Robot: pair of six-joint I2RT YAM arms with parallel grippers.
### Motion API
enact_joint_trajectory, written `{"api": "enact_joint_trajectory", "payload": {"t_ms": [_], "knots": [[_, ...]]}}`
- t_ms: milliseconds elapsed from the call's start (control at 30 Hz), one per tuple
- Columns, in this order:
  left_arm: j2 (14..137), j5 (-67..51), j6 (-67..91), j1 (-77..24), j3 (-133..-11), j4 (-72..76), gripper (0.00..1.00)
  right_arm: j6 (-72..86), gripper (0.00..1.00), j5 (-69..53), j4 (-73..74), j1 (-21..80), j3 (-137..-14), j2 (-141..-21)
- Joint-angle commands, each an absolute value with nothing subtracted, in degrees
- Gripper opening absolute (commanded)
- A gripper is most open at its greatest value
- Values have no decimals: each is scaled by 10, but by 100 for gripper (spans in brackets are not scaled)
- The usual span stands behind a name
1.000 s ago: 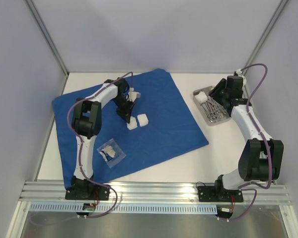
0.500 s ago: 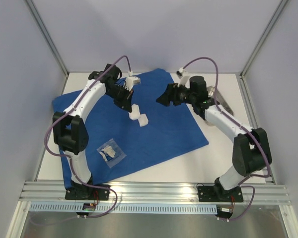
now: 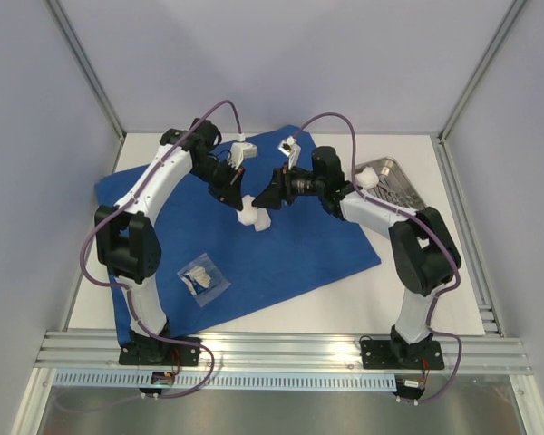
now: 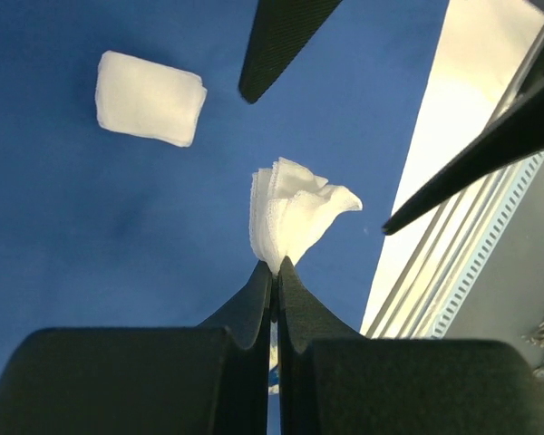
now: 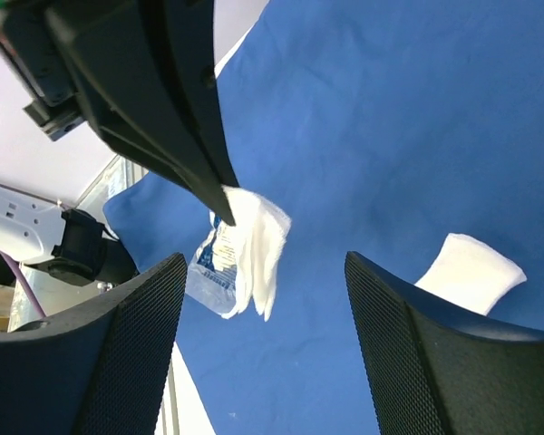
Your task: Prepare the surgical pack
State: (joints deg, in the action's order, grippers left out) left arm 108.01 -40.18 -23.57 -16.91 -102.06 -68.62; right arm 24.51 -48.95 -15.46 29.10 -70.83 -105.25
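The surgical pack's royal-blue drape [image 3: 299, 227] lies spread flat on the table. My left gripper [image 3: 240, 197] is shut on a crumpled white gauze square [image 4: 295, 213] and holds it well above the cloth. A second gauze square [image 3: 262, 220] lies flat on the drape beside it. My right gripper [image 3: 270, 196] hangs open over the drape, facing the held gauze [image 5: 258, 245] from the right, jaws wide on either side of it. The steel tray [image 3: 401, 192] sits at the right, off the drape, with silver instruments and a white gauze [image 3: 367, 178] in it.
A clear plastic packet [image 3: 202, 278] with white contents lies on the drape's near left part. Bare white table [image 3: 344, 299] shows in front of and right of the cloth. Frame posts and grey walls close in the sides.
The right arm swung from the tray leftward over the drape and its jaws opened wide. The left gripper lifted one gauze square off the cloth.
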Motion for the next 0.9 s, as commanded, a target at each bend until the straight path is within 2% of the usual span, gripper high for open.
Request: {"api": "enact_joint_trajectory", "payload": {"t_ms": [0,167,233,267,300,400,433,467,500,567,600,700,800,867], "knots": [[1046,-441,-259,-172,-1041,-695,0,256,73,-513,-197,298,-738,-1070],[1047,-445,-250,-172,-1048,-686,0,272,64,-533,-198,306,-750,-1086],[1048,-445,-246,-172,-1049,-682,0,272,53,-535,-193,308,-755,-1088],[1049,-445,-244,-172,-1051,-681,0,271,44,-535,-191,309,-757,-1090],[1052,-446,-243,-172,-1052,-681,0,274,23,-533,-190,310,-758,-1091],[1055,-439,-239,-172,-1054,-681,0,282,0,-516,-187,309,-758,-1091],[1056,-431,-234,-172,-1054,-680,2,282,0,-506,-179,309,-761,-1092],[1057,-423,-229,-172,-1054,-678,13,277,1,-501,-168,309,-764,-1093],[1057,-411,-223,-172,-1054,-675,47,273,1,-485,-142,308,-768,-1095],[1056,-366,-207,-172,-1051,-665,76,265,0,-470,-102,301,-788,-1108],[1056,-348,-200,-172,-1050,-663,100,263,0,-470,-72,296,-796,-1116],[1059,-273,-171,-171,-1049,-653,100,246,0,-473,-6,278,-851,-1158],[1063,-195,-149,-171,-1049,-650,100,197,0,-472,146,272,-929,-1209],[1064,-143,-139,-171,-1042,-649,100,174,0,-465,186,272,-957,-1240]]}}
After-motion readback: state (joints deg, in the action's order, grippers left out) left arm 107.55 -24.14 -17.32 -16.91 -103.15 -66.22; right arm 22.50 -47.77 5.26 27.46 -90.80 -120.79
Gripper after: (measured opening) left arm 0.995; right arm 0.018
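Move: The gauze still pinched in the left fingers hangs roughly 2 cm to the right of the left hand and 2 cm below it. From the open right hand it lies about 3 cm left, 1 cm back and 2 cm lower. The last loose gauze is on the blue cloth 5 cm ahead, 4 cm right and 15 cm below the left hand; the tray lies some 33 cm right of the right hand, 9 cm ahead and 17 cm below. Easing left about 2 cm, the right hand brings its open fingers around the hanging gauze and shuts them on it while the left hand keeps its pinch nearly still. The left fingers then open wide, let go and back away forward-left, the wrist turning some 15 degrees; the right carries the gauze about 5 cm forward and 5 cm down, tipping slightly. ##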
